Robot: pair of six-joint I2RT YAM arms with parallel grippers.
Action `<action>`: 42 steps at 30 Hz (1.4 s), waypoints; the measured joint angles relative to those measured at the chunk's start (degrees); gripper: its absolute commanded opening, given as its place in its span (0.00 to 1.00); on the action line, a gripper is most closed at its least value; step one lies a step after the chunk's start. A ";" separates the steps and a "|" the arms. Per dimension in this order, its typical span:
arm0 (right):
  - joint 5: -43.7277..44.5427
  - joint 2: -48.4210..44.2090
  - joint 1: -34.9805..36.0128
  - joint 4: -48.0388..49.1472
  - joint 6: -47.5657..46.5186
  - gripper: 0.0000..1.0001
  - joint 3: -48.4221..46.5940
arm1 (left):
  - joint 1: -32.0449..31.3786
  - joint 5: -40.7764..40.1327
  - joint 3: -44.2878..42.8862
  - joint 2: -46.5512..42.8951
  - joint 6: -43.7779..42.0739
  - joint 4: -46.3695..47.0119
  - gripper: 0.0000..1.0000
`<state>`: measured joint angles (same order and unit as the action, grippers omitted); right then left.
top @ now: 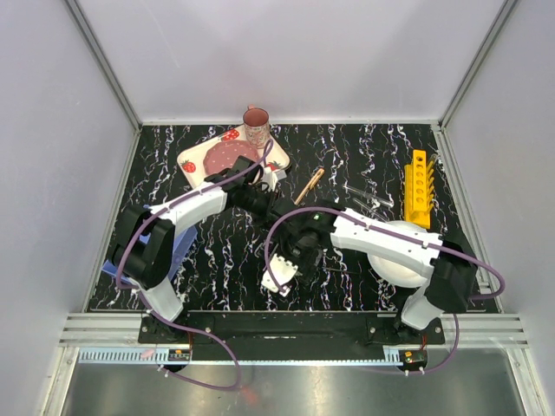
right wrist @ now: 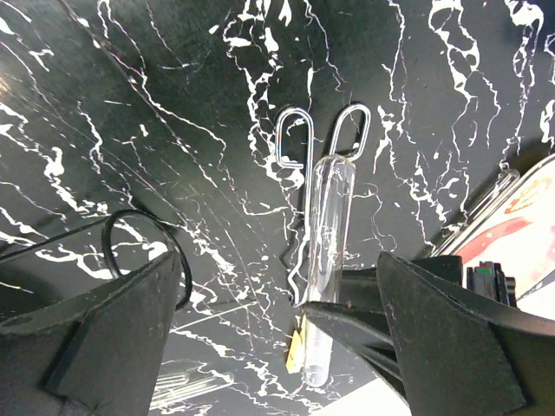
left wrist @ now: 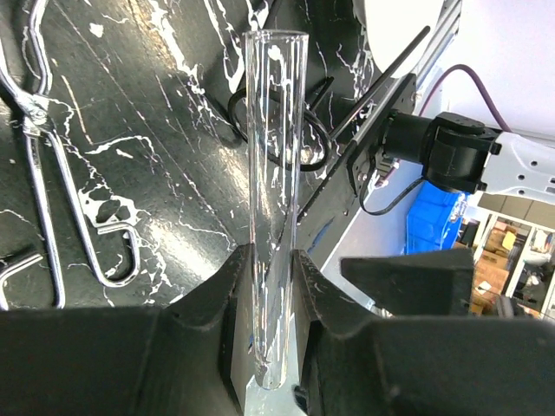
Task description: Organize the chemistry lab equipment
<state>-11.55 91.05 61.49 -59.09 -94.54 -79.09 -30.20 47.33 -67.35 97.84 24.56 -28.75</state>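
A clear glass test tube (left wrist: 276, 165) stands up out of my left gripper (left wrist: 276, 260), which is shut on its rounded lower end. The right wrist view shows the same tube (right wrist: 329, 234) between my right gripper's (right wrist: 279, 260) wide-open fingers, with nothing touching them. From above, the left gripper (top: 279, 210) and the right gripper (top: 293, 236) meet at the table's middle. A bent wire tong (right wrist: 319, 143) lies flat beyond the tube, also seen as the tong (left wrist: 43, 173) in the left wrist view. More test tubes (top: 364, 198) and a wooden-handled tool (top: 309, 185) lie further back.
A yellow rack (top: 418, 186) stands at the right. A white plate (top: 392, 253) sits partly under the right arm. The strawberry tray (top: 198, 165) with a pink mug (top: 256, 126) is at the back. A blue object (top: 179, 251) lies near the left arm.
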 measured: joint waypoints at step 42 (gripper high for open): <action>9.94 1.20 1.01 21.81 -3.54 0.13 10.43 | 0.39 3.58 7.45 -7.04 11.34 13.75 0.72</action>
<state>-1.61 92.25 62.50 -37.28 -98.08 -68.66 -29.80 50.92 -59.90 90.80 35.90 -15.00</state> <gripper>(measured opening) 0.287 0.625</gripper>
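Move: The left gripper already holds the test tube roughly upright, mouth up, its middle perhaps 1 cm above the finger pads; the open right gripper hovers about 5 cm back, 3 cm right and 6 cm higher. From the right hand, the tube's middle lies about 4 cm forward, 2 cm left and 5 cm down. On the table some 14 cm below the right hand, the metal tongs lie about 4 cm forward and 3 cm left, and the wooden clamp about 16 cm forward and 4 cm right. Sink the right gripper about 5 cm while easing 4 cm forward onto the tube, tipping its fingertips some 15 degrees forward, and close on the glass beside the left fingers. Hold the tube nearly still with the left, giving just over a centimetre right, until the right has shut; then open the left and raise both hands together about 3 cm. ##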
